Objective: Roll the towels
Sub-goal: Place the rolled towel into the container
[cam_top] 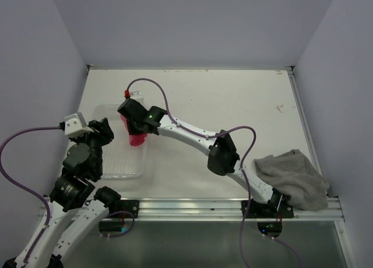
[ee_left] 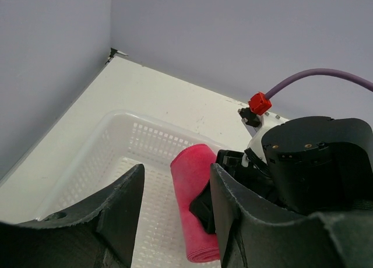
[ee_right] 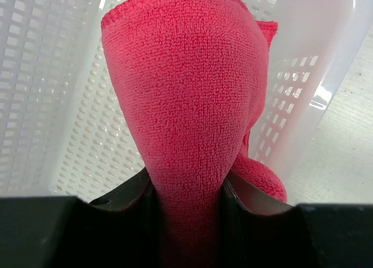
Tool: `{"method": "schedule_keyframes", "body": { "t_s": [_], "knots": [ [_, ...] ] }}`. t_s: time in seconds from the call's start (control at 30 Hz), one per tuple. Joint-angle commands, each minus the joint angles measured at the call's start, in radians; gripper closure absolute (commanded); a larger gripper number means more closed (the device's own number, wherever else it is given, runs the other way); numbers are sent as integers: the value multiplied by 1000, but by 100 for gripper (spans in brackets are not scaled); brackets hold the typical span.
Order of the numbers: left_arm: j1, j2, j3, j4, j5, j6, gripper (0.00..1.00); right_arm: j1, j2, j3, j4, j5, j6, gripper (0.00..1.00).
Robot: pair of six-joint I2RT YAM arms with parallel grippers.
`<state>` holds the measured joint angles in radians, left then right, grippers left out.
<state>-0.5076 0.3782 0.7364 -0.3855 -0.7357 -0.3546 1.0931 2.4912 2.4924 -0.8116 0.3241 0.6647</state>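
Note:
A rolled pink-red towel (cam_top: pixel 137 138) hangs over the right side of the white basket (cam_top: pixel 116 173), with my right gripper (cam_top: pixel 135 130) shut on it. In the right wrist view the towel (ee_right: pixel 186 93) bulges out from between the jaws of the right gripper (ee_right: pixel 186 204), with the basket's mesh floor (ee_right: pixel 46 76) behind it. My left gripper (cam_top: pixel 105 131) stands open at the basket's left side, apart from the roll. The left wrist view shows the pink towel (ee_left: pixel 195 192) beyond the empty gap of the left gripper (ee_left: pixel 175 189). The grey towel (cam_top: pixel 294 177) lies crumpled at the table's near right.
The right arm (cam_top: pixel 221 154) stretches diagonally across the table from its base at the near right. Its purple cable (cam_top: pixel 169 105) loops above it. Walls close the table on three sides. A metal rail (cam_top: pixel 192 207) runs along the near edge.

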Motion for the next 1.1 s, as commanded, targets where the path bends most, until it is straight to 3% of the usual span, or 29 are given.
{"method": "schedule_keyframes", "body": {
  "t_s": [0.0, 0.3, 0.63, 0.87, 1.07],
  "knots": [
    [-8, 1, -8, 25, -4, 13, 47, 5, -100, -6, 52, -5, -10, 100],
    [-12, -1, -9, 25, -4, 16, 47, 10, -114, -56, 328, -227, 3, 100],
    [-17, -1, -9, 25, 2, 19, 46, -30, 21, -53, 353, -255, 50, 100],
    [-22, 2, -11, 30, 4, 20, 46, -84, 89, -73, 494, -437, 121, 100],
    [-23, 7, -12, 30, 10, 22, 46, -96, 92, -66, 415, -366, 109, 100]
  ]
}}
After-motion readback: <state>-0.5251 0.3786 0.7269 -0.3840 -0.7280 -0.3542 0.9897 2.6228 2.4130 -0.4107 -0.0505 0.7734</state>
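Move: The right hand keeps the rolled red towel pinched above the container's right side. The container's middle lies about 9 cm to the left, 4 cm back and 9 cm below. Its right wall is some 5 cm to the right, level fore-and-aft; its far wall's middle is about 11 cm ahead and 8 cm left, both rims roughly 6 cm below. From the left hand the container's middle is about 5 cm ahead, 1 cm left and 26 cm below. Carry the held roll with the right gripper about 6 cm left, away from the container's right wall, lifting some 4 cm and easing slightly back on the way; then lower it about 8 cm while pushing some 4 cm forward, deeper into the container's far half. Roll the wrist about 20 degrees so its left side rises, and keep the fingers closed on the towel. ##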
